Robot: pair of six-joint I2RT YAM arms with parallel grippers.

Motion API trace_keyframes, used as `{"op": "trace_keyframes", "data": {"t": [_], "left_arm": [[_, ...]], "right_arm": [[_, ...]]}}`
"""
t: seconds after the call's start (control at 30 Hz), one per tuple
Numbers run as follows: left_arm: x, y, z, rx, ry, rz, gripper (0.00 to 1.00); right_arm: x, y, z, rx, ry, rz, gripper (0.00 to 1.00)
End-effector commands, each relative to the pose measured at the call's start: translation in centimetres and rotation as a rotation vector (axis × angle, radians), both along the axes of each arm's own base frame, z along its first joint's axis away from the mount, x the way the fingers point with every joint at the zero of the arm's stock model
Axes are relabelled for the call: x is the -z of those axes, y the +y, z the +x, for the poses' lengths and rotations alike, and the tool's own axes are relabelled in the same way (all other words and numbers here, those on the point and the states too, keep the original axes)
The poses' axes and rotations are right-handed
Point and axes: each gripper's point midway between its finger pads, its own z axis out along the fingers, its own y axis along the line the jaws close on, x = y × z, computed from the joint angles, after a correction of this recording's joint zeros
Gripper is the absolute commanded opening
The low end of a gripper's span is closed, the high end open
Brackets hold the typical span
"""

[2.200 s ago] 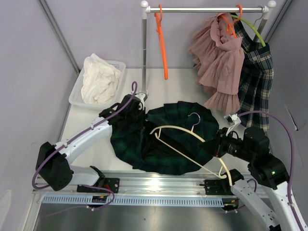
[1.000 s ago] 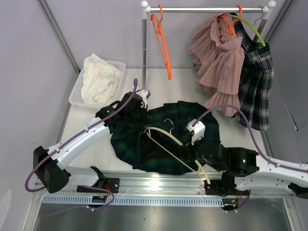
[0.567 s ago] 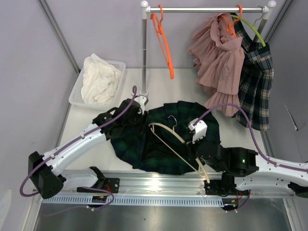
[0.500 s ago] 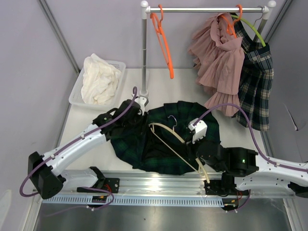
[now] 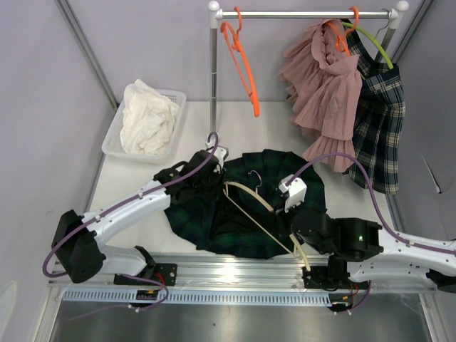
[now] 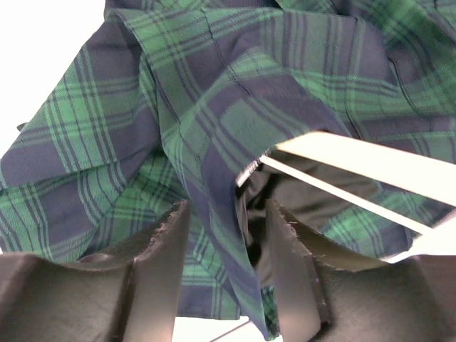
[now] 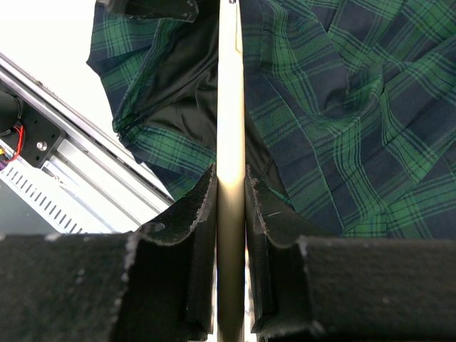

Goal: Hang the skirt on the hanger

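Note:
The dark green and navy plaid skirt (image 5: 192, 221) lies spread on the table's middle. A cream hanger (image 5: 246, 190) lies slantwise across it, hook toward the back. My right gripper (image 5: 296, 235) is shut on the hanger's near arm; the right wrist view has the cream bar (image 7: 230, 92) pinched between both pads over the skirt (image 7: 342, 128). My left gripper (image 5: 206, 174) hovers over the skirt's left part, close to the hanger's far end. Its jaws (image 6: 226, 214) are open, and a loose fold of the skirt's edge (image 6: 214, 142) hangs between the fingers. The hanger (image 6: 356, 160) pokes into the skirt's opening just beyond.
A white basket (image 5: 174, 96) holding white cloth sits back left. A clothes rack (image 5: 213, 71) stands behind, carrying an orange hanger (image 5: 244, 57), a pink skirt (image 5: 324, 92) and a plaid garment (image 5: 377, 121). The aluminium rail (image 5: 235, 267) runs along the near edge.
My left gripper has opened, letting go of the skirt's edge, and has barely moved. The right arm, after swinging in earlier, stays still with the hanger.

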Motion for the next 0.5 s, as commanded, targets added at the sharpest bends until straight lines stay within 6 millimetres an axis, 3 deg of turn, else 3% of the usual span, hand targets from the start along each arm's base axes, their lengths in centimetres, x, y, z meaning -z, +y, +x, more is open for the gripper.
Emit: {"op": "trace_keyframes", "data": {"t": [0.0,0.03,0.07,0.1,0.33,0.47], "left_arm": [[-0.1,-0.4,1.6,-0.015,-0.064,0.025,0.38],[0.0,-0.3,1.6,-0.016,-0.062,0.034,0.28],[-0.4,-0.4,1.7,-0.017,-0.068,0.034,0.08],[-0.6,-0.4,1.7,-0.022,-0.076,0.040,0.00],[-5.5,0.6,1.5,-0.078,-0.143,0.021,0.00],[-6.8,1.0,1.1,-0.086,-0.150,0.023,0.00]], "right_arm": [[-3.6,0.5,0.6,0.043,-0.027,0.114,0.00],[-3.6,0.6,0.5,0.037,-0.025,0.114,0.00],[-3.6,0.6,0.5,0.034,-0.023,0.112,0.00],[-3.6,0.7,0.5,0.031,-0.023,0.112,0.00],[-3.0,1.1,0.4,0.016,-0.021,0.085,0.00],[-3.1,1.3,0.2,0.007,-0.019,0.092,0.00]]}}
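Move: The skirt's waist edge lies between the left hand's open fingers, about 1 cm ahead of the hand point and 1 cm below. The hanger's near end is some 2 cm ahead and 2 cm to the right of that hand, its hook about 2 cm ahead and 9 cm right. From the right hand, gripping the hanger, that edge lies roughly 15 cm left, 7 cm ahead and 6 cm lower. The left fingers dip 1 cm, pinch shut on the skirt's waist edge, then rise about 4 cm. ##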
